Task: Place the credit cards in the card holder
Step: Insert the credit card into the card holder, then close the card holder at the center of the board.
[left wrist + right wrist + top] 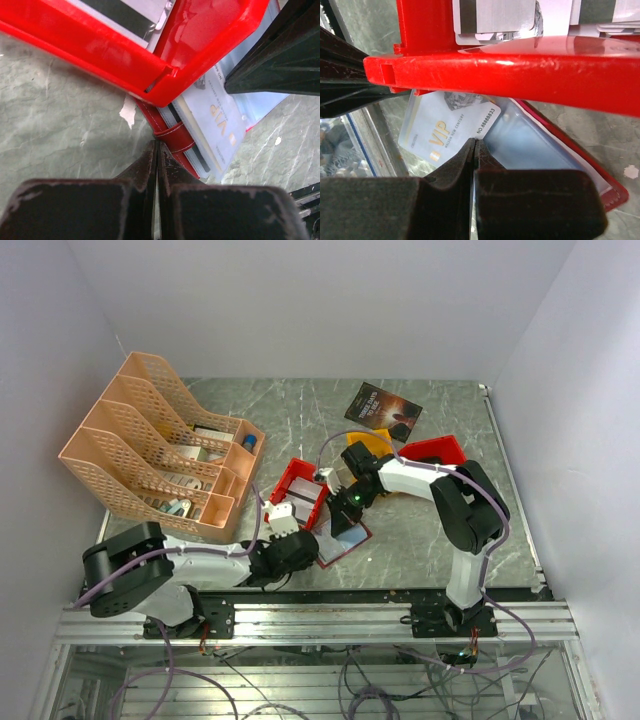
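Note:
The card holder (343, 543) lies open on the table by the red bin's near corner, with its dark-red strap (175, 137) and a pale inner pocket (530, 145) showing. A pale credit card (447, 131) printed VIP lies on it, partly over the pocket; in the left wrist view the same card (215, 115) sticks out past the holder's edge. My right gripper (475, 142) is shut, its tips at the card's near edge. My left gripper (157, 145) is shut with nothing seen between its jaws, its tips against the strap. More credit cards (495, 15) lie inside the red bin (520, 65).
The red bin (300, 488) stands right behind both grippers, overhanging the holder. A second red bin (437, 449) and a dark booklet (383, 406) lie further back. An orange file rack (160, 445) fills the left side. The right gripper's black body (280, 55) is close to my left gripper.

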Motion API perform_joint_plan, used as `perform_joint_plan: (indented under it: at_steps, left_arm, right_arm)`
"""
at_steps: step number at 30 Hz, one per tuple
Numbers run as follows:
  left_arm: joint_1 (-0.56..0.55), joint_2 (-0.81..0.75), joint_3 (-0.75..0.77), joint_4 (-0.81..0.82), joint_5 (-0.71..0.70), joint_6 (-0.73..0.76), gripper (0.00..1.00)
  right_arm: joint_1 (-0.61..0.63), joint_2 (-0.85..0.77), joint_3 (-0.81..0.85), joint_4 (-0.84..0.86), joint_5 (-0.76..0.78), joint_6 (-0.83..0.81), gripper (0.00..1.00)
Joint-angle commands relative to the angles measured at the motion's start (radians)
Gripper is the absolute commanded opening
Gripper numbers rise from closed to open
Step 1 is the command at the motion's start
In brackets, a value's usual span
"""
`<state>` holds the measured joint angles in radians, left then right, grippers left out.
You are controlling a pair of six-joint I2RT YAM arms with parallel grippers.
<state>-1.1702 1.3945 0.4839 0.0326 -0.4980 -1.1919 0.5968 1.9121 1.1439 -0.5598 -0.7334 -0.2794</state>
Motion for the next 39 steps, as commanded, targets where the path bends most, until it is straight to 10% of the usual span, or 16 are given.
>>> perform_joint_plan:
  at_steps: [1,14,24,31,39]
  left_arm:
    - [0.020,0.063,0.015,0.033,0.041,0.043,0.07]
    - [0.040,0.065,0.022,0.023,0.042,0.085,0.07]
    - [0.040,-0.157,-0.110,0.063,0.124,0.141,0.26]
    - [0.040,-0.322,-0.122,0.060,0.153,0.361,0.57]
    - [0.040,-0.163,0.019,0.000,0.123,0.625,0.85]
  right_arm:
    - [0.009,0.023,-0.020,0.017,-0.056,0.015,0.00]
    - [-0.024,-0.021,-0.007,-0.006,-0.144,-0.017,0.00]
    - [-0.060,-0.112,-0.022,0.003,-0.121,-0.061,0.03]
    - [-0.060,-0.050,-0.006,-0.007,-0.060,-0.049,0.04]
    - [-0.060,-0.029,-0.006,-0.007,-0.029,-0.046,0.05]
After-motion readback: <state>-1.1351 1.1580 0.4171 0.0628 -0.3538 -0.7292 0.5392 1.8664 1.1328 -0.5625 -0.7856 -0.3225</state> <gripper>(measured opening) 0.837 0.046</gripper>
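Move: The VIP card on the card holder's left page lies roughly 3 cm right and 1 cm ahead of the left hand's shut fingers, which are at the holder's strap edge, and about 1 cm lower. From the right hand, at the card's inner edge, that card is some 3 cm back and 2 cm left, also about 1 cm lower. The red card tray's middle is about 12 cm ahead and 3 cm left of the left hand; the yellow tray is about 14 cm ahead and 9 cm right of the right hand. The left hand's shut fingers first nudge about 1 cm right and forward at the strap edge towards the card, while the right fingertips stay almost still at its inner edge; then the left hand backs off leftward and towards its base, rises about 4 cm, edges forward and right again, turns some 20 degrees clockwise and opens wide. The right hand, kept all but shut, lifts off about 4 cm and sinks halfway back, ending about 1 cm farther forward over the inner edge. ##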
